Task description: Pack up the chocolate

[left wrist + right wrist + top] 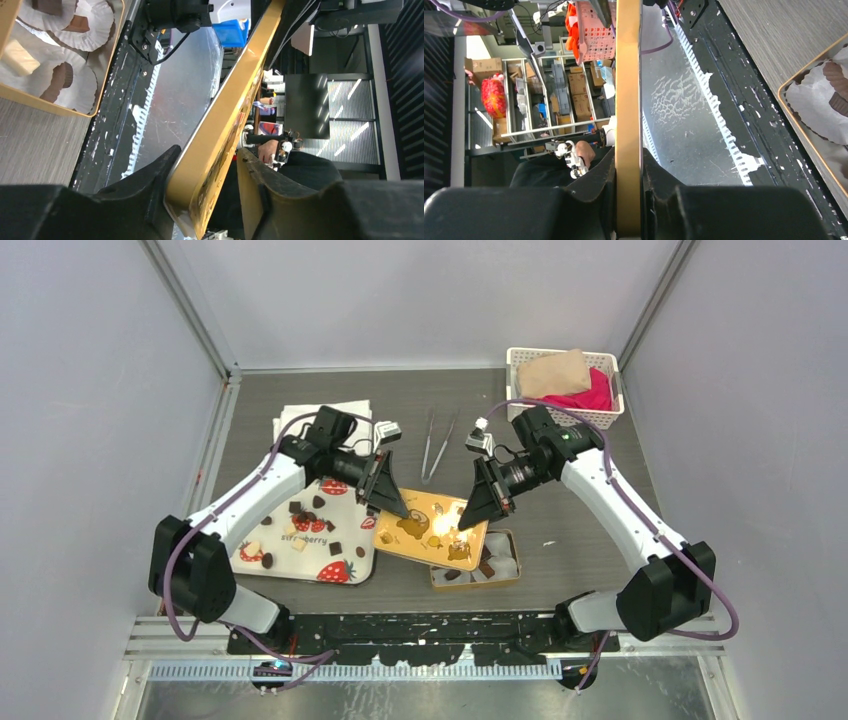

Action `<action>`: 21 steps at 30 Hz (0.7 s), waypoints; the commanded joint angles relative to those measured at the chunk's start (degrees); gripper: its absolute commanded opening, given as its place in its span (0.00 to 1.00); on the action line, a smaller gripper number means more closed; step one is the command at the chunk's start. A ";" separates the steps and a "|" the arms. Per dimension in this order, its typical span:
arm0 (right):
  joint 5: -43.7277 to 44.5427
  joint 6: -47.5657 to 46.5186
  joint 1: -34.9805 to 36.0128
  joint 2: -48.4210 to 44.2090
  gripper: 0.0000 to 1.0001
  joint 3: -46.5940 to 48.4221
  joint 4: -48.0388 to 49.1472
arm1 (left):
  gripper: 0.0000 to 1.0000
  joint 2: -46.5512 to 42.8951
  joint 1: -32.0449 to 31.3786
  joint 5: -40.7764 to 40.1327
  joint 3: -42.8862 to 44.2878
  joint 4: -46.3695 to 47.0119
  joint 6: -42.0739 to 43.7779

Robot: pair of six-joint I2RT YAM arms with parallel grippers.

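Note:
A golden-yellow lid [430, 530] hangs tilted above the table, between both grippers. My right gripper [468, 520] is shut on its right edge; in the right wrist view both fingers [599, 180] press flat on the lid [629, 75]. My left gripper [395, 508] straddles the left edge. In the left wrist view one finger [160, 170] touches the lid [225, 115] and a gap shows at the other. Chocolate [308, 518], dark and cream pieces, lies on the strawberry cloth [350, 540]. More chocolate [62, 80] sits in white paper cups in the open gold box [476, 586], partly under the lid.
Metal tweezers [432, 445] lie behind the lid at mid-table. A white basket [520, 365] with pink and tan cloth stands at the back right. The box rim [811, 142] lies close to the table's near edge, just in front of the arm bases.

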 commanded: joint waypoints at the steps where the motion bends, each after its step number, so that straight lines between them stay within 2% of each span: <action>1: -1.43 -0.18 0.00 1.07 0.01 0.41 1.34 | 0.32 -0.33 -0.06 3.04 0.56 1.68 0.50; 2: -1.37 -0.05 0.04 1.20 0.01 0.10 1.28 | 0.24 -0.24 -0.06 2.67 0.68 1.67 0.42; 5: 0.36 1.23 0.02 1.29 0.02 -0.18 1.91 | 0.09 0.04 -0.06 2.36 0.72 1.68 0.41; 6: 1.17 1.81 0.00 1.18 0.07 -0.30 2.15 | 0.04 0.29 -0.06 2.35 0.72 1.63 0.41; 7: 1.56 1.98 0.00 1.17 0.19 -0.36 2.26 | 0.00 0.57 -0.06 2.26 0.84 1.64 0.41; 8: 2.06 2.53 0.02 0.92 0.33 -0.56 2.74 | 0.00 0.79 -0.06 1.95 1.00 1.59 0.33; 10: 2.74 5.67 -0.16 -0.25 0.46 -2.01 6.25 | 0.00 1.19 -0.06 1.50 1.31 2.06 -0.22; 14: 6.29 17.08 -0.96 -5.56 0.58 -7.61 18.69 | 0.00 0.92 -0.06 0.60 0.69 6.59 -4.32; 19: 15.62 40.64 -1.37 -17.65 0.70 -21.35 46.63 | 0.00 -0.23 -0.03 -1.77 -3.30 21.69 -15.99; 20: 18.10 43.98 -1.39 -21.21 0.74 -25.26 53.82 | 0.00 -0.22 -0.04 -2.37 -4.16 23.99 -18.55; 21: 20.67 46.24 -1.41 -23.66 0.77 -27.38 56.80 | 0.00 -0.21 -0.02 -3.03 -4.81 25.82 -19.98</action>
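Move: The yellow bear lid, in the right hand's grip, has its middle about 7 cm to the right of the left hand, 3 cm back and 1 cm down; from the right hand it lies some 7 cm left and 1 cm back. The open chocolate box is about 17 cm right of the left hand, 1 cm back and 22 cm below; the strawberry tray is roughly 24 cm left of that hand and 6 cm ahead, the tongs 8 cm right and 28 cm ahead, both on the table. The left hand, already half shut around the lid's left end, closes the rest of the way and pinches it, staying nearly still before drifting some 2 cm forward with it. Once that grip is made, the right hand opens wide and lets go of the lid's right part, then sinks about 4 cm and edges forward, its wrist turning clockwise by roughly 15 degrees while its spread fingers still straddle the lid. ##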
